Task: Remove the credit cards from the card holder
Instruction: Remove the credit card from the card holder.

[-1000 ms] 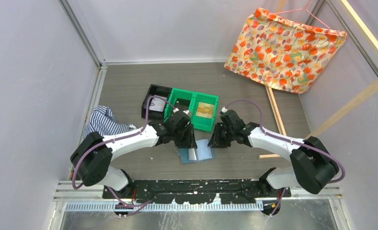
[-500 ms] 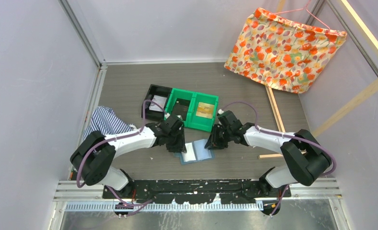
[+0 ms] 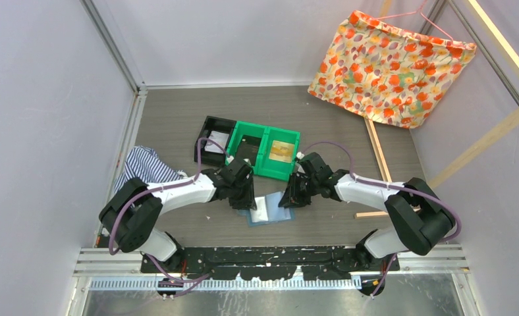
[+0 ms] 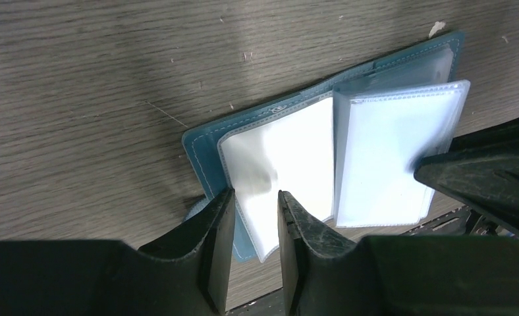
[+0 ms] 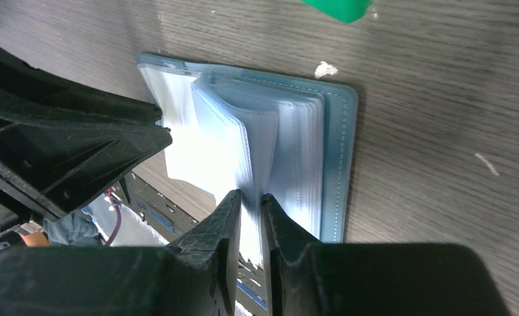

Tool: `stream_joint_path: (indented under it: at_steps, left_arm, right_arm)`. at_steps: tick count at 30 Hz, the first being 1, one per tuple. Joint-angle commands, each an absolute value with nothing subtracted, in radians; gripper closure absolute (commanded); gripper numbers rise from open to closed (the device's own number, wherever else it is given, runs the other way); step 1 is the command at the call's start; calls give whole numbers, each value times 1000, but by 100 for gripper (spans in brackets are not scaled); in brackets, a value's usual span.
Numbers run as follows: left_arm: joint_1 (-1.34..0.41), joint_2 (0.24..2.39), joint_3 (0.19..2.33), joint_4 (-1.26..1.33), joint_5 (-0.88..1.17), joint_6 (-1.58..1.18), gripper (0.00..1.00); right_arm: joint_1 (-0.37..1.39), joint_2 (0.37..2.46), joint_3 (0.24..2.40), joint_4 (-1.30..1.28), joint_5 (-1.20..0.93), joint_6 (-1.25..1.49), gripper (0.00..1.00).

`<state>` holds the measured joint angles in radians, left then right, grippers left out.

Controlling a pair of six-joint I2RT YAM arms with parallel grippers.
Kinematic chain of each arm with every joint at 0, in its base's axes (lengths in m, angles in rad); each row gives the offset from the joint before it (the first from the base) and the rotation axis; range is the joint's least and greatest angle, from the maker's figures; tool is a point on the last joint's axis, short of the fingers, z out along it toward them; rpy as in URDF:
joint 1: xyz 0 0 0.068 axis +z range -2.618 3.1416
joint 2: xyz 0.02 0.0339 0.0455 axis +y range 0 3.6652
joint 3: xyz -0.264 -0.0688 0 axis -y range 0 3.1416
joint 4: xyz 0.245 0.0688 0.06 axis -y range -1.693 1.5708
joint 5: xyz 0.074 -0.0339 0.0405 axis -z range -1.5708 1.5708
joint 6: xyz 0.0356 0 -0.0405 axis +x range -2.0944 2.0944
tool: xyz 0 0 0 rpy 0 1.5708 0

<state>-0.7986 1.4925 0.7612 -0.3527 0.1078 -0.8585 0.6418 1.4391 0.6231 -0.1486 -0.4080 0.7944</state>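
Observation:
The teal card holder point(image 3: 270, 210) lies open on the table between both arms, its clear sleeves facing up. In the left wrist view its teal cover point(image 4: 201, 158) frames two sleeves, and the left one is plain white. My left gripper point(image 4: 255, 201) stands open at the holder's near left corner, the sleeve edge lying flat between its fingers. From the right side, my right gripper point(image 5: 250, 196) is shut on a lifted clear sleeve point(image 5: 260, 145) of the card holder point(image 5: 339, 151).
A green two-part bin point(image 3: 265, 153) and a black tray point(image 3: 211, 141) stand just behind the holder. A striped cloth point(image 3: 141, 168) lies at the left. A floral cloth point(image 3: 392, 66) hangs at the back right, above a wooden slat point(image 3: 379, 158).
My left gripper has slid from the holder's middle to its left edge. My right gripper has moved left onto the holder and narrowed on a sleeve.

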Motion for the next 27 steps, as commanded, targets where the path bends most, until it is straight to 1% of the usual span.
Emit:
stream_joint_path:
  at_steps: [1,7,11,20,21,24,27]
  left_arm:
    - [-796,1514,750,-302,113,-863,69]
    - [-796,1513,755,-303,117,-856,69]
    - [-796,1510,773,-330,113,-833,69]
    - [-796,1501,779,-337,116,-831,69]
    - [-797,1500,779,-335,117,-831,69]
    - [-796,1499,781,-338,116,-830,69]
    - [-796,1491,789,-351,127,-834,69]
  right_arm:
    - [654,1390,657,-124,-470,787,78]
    - [686,1397,714,-166,-487,768,78]
    - [710,1393,732,-171,-479,768,69]
    - [712,1410,727,-173,-435,774,66]
    - [711,1412,727,-172,-434,775,65]
    - [710,1414,726,-157,-453,775,55]
    - [713,1423,731,-164,-459,759,52]
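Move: The card holder lies open on the table, its middle about 3 cm left of the right hand, roughly level with it and 2 cm below. The right fingers have the edge of a clear sleeve page between them. From the left hand, over the holder's left half, that middle is some 5 cm to the right and 1 cm below. The green tray's middle is about 15 cm ahead and 5 cm left of the right hand; the black box is roughly 18 cm ahead and 19 cm left of it. Up and to the left, about 3 cm each way, the right hand lifts the sleeve page by its edge off the holder's right half, towards the left hand, turning slightly counter-clockwise. It then stops and opens its fingers to about half, around the raised page. The left hand stays put, fingertips still on the left page. ##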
